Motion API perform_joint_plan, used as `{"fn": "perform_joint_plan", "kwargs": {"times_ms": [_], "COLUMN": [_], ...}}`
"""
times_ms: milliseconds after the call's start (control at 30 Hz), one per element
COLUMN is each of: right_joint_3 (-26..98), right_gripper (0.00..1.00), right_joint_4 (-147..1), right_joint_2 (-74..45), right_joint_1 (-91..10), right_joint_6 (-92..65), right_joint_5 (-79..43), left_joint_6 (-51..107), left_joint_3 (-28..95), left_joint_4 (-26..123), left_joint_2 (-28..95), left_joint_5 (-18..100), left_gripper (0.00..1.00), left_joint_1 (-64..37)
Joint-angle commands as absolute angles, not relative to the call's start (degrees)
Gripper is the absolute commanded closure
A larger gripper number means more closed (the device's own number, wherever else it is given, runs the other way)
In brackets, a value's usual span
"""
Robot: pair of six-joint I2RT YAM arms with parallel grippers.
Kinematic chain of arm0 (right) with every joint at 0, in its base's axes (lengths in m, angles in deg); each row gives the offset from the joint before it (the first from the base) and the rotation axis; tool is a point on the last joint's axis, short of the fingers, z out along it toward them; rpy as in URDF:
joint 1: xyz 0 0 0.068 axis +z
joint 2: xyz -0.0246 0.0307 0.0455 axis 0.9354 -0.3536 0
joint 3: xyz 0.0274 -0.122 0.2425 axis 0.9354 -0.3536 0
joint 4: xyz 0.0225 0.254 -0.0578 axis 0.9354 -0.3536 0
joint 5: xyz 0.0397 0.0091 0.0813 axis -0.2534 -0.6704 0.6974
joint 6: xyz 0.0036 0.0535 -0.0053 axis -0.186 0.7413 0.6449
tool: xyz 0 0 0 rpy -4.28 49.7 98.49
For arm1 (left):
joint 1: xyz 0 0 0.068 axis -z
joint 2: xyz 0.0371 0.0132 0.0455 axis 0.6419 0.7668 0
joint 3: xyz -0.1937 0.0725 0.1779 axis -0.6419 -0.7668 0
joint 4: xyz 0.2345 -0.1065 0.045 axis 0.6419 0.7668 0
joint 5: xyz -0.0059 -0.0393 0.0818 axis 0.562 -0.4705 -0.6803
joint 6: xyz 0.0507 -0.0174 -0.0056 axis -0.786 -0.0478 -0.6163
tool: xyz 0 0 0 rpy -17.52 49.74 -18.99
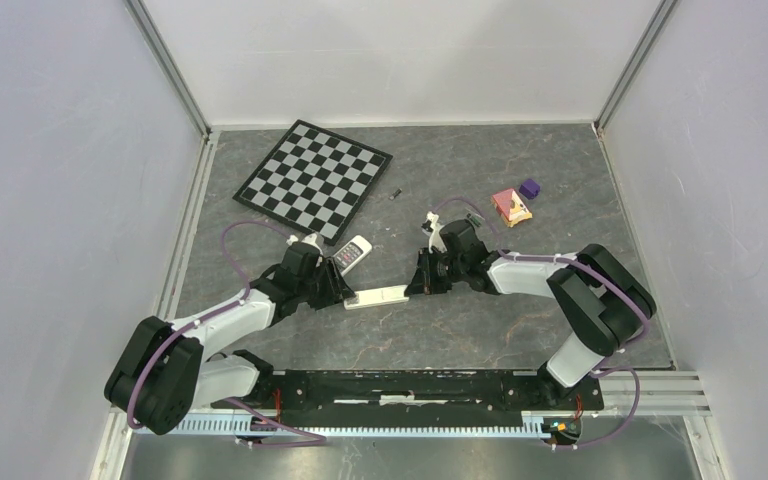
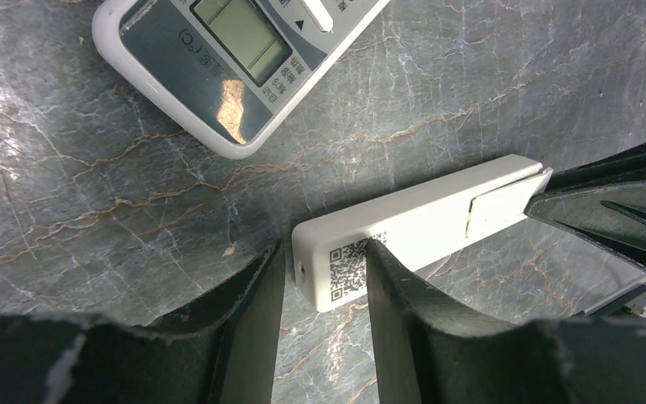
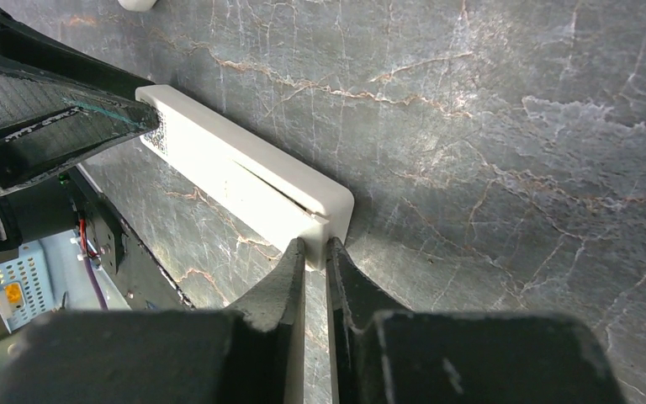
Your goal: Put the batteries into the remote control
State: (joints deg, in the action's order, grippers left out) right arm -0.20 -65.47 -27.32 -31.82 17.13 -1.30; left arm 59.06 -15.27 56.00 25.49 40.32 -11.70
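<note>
A slim white remote control (image 1: 380,296) lies on its face between my two arms. My left gripper (image 2: 324,248) is part open around its QR-code end, one finger beside the end wall and the other across the label. At the opposite end of the remote control (image 3: 235,168), by the cover seam, my right gripper (image 3: 316,244) has its jaws almost together. They pinch a thin strip of the white edge. In the top view the left gripper (image 1: 342,292) and right gripper (image 1: 422,280) face each other across it. One small dark battery (image 1: 397,193) lies further back on the table.
A wider white remote with a screen (image 2: 235,50) lies just behind my left gripper, also visible from above as that screen remote (image 1: 351,254). A chessboard (image 1: 314,180) sits at the back left. A purple block (image 1: 529,187) and a pink-orange object (image 1: 511,206) are at the back right.
</note>
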Motion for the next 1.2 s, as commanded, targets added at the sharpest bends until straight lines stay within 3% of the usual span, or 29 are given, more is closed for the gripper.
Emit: {"fn": "perform_joint_plan", "kwargs": {"times_ms": [0, 700, 1000, 1167], "right_joint_3": [-1.4, 2.9, 1.9, 1.5], "right_gripper": [0.89, 0.74, 0.55, 0.6], "right_joint_4": [-67.0, -75.6, -77.8, -78.2], "right_joint_2": [-29.4, -35.4, -33.9, -33.2], "right_joint_1": [-31.5, -19.4, -20.6, -20.8], "right_joint_6": [15.3, 28.4, 24.0, 21.1], "right_joint_5": [-6.1, -22.9, -29.6, -30.2], "left_joint_6": [56.6, 59.3, 58.9, 58.9], "left_joint_3": [-14.8, -17.8, -17.6, -17.4], "left_joint_4": [57.5, 52.1, 53.0, 53.2], "left_joint_2": [26.0, 27.0, 26.2, 26.5], "left_joint_5": [38.7, 41.8, 40.6, 40.6], "left_gripper": [0.53, 0.55, 0.55, 0.55], "left_joint_1": [-11.8, -11.5, -11.5, -11.5]}}
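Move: The right fingertips, slightly parted, are at the outer end of the remote control's battery cover. The cover's middle lies about 3 cm to their left and 1 cm back, at about their height; the remote's middle is some 6 cm left and 1 cm back. The other, grey-panelled remote lies about 11 cm left and 8 cm ahead. From the left hand, which grips the remote's far end, the cover is roughly 9 cm right and 1 cm ahead. From the lip of the battery cover, the right fingers open and come to straddle the remote's end, one finger over the cover face and the other on the far edge. The hand works in to the left and down along the remote, about 1.5 cm in all, while turning some 10 degrees clockwise and tipping its fingers steeper. The left hand keeps hold of the other end, giving only about half a centimetre to the right. ##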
